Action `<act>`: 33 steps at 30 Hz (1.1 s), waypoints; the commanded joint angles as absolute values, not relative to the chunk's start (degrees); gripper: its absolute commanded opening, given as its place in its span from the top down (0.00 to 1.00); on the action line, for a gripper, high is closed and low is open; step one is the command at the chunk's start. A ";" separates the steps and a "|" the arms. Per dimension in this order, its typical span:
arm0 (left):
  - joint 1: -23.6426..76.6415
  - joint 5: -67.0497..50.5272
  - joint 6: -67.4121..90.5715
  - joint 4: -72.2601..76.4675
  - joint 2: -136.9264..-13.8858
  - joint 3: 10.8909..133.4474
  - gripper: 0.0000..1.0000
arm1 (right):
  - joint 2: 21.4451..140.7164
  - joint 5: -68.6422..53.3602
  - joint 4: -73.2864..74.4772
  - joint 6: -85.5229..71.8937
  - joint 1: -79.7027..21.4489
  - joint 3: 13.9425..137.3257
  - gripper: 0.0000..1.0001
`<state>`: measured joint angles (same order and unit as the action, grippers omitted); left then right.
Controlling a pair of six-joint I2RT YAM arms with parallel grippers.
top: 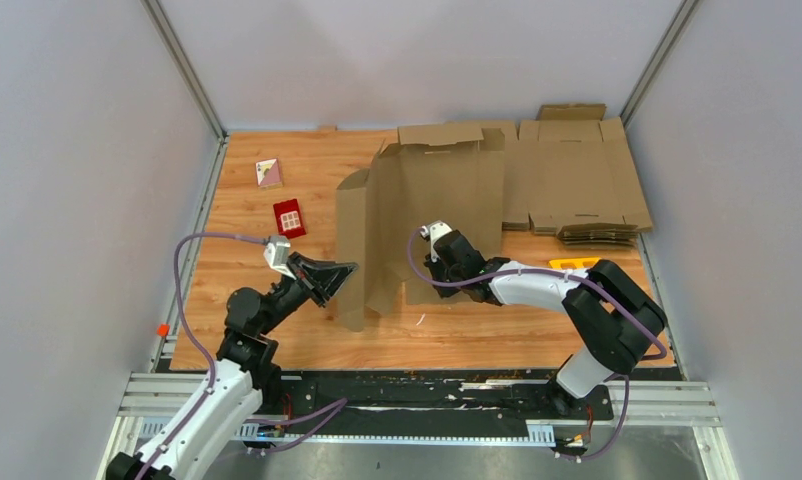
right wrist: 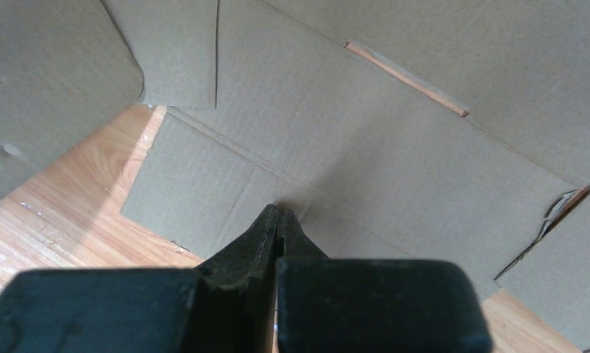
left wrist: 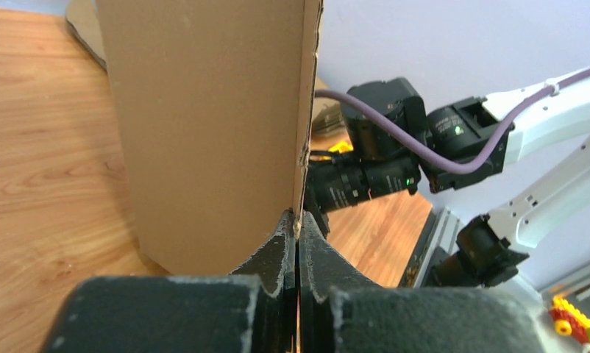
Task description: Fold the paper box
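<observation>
The paper box is a large brown die-cut sheet standing half upright in the middle of the table, its panels bent round like a screen. My left gripper is shut on the near vertical edge of its left flap. In the left wrist view that flap rises straight out of the closed left gripper. My right gripper is shut with nothing between its fingers. In the right wrist view its tips press against a creased inner panel of the sheet.
A pile of flat cardboard sheets lies at the back right. A small red box and a small pink box sit to the left of the sheet. A yellow object lies by the right arm. Grey walls close in three sides.
</observation>
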<state>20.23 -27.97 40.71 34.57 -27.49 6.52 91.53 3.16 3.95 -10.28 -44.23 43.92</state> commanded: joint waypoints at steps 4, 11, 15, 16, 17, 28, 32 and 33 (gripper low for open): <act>27.17 -25.28 29.36 17.28 -30.22 10.50 1.00 | 90.79 9.84 5.25 -12.03 -44.13 43.51 1.00; 32.64 -23.35 26.27 18.67 -36.35 10.60 1.00 | 91.51 12.23 6.43 -13.50 -43.72 44.03 1.00; 33.72 -23.45 25.75 18.14 -38.78 11.30 1.00 | 91.20 13.24 6.52 -14.18 -43.30 43.87 1.00; 33.87 -23.66 25.77 18.00 -38.98 11.53 1.00 | 91.03 13.51 6.48 -14.42 -43.13 43.78 1.00; 33.98 -24.15 25.94 18.08 -39.18 11.78 1.00 | 90.98 13.82 6.63 -14.70 -43.01 43.73 1.00; 34.57 -19.83 25.96 14.60 -40.01 13.23 1.00 | 91.45 18.05 8.40 -17.59 -41.51 44.01 1.00; 37.97 -17.05 24.02 16.58 -45.54 12.38 1.00 | 91.70 17.78 7.97 -18.11 -40.92 43.77 1.00; 38.85 -16.12 23.45 16.45 -47.58 12.62 1.00 | 91.87 17.20 7.84 -18.07 -40.81 43.81 1.00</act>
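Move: The paper box's middle panel, nearly flat on the table, is centred about 21 cm ahead of the left hand, 16 cm to its right and 22 cm below; the left fingertips are already shut at the upright left panel's edge. From the right hand, already down on the near crease, that middle is some 15 cm straight ahead, about 1 cm below. The yellow piece is 5 cm ahead and 26 cm right of the right hand; the cardboard stack is 25 cm ahead, 30 cm right. The box's upright left panel, its edge still pinched in the left fingertips, is taken down about 7 cm and some 5 cm right towards the middle panel, with a brief lift midway; the left hand rolls about 20 degrees, its fingertips dipping. The right hand keeps its shut fingertips on the near crease and drags the sheet about 5 cm right and forward at table height, turning 15 degrees clockwise. ##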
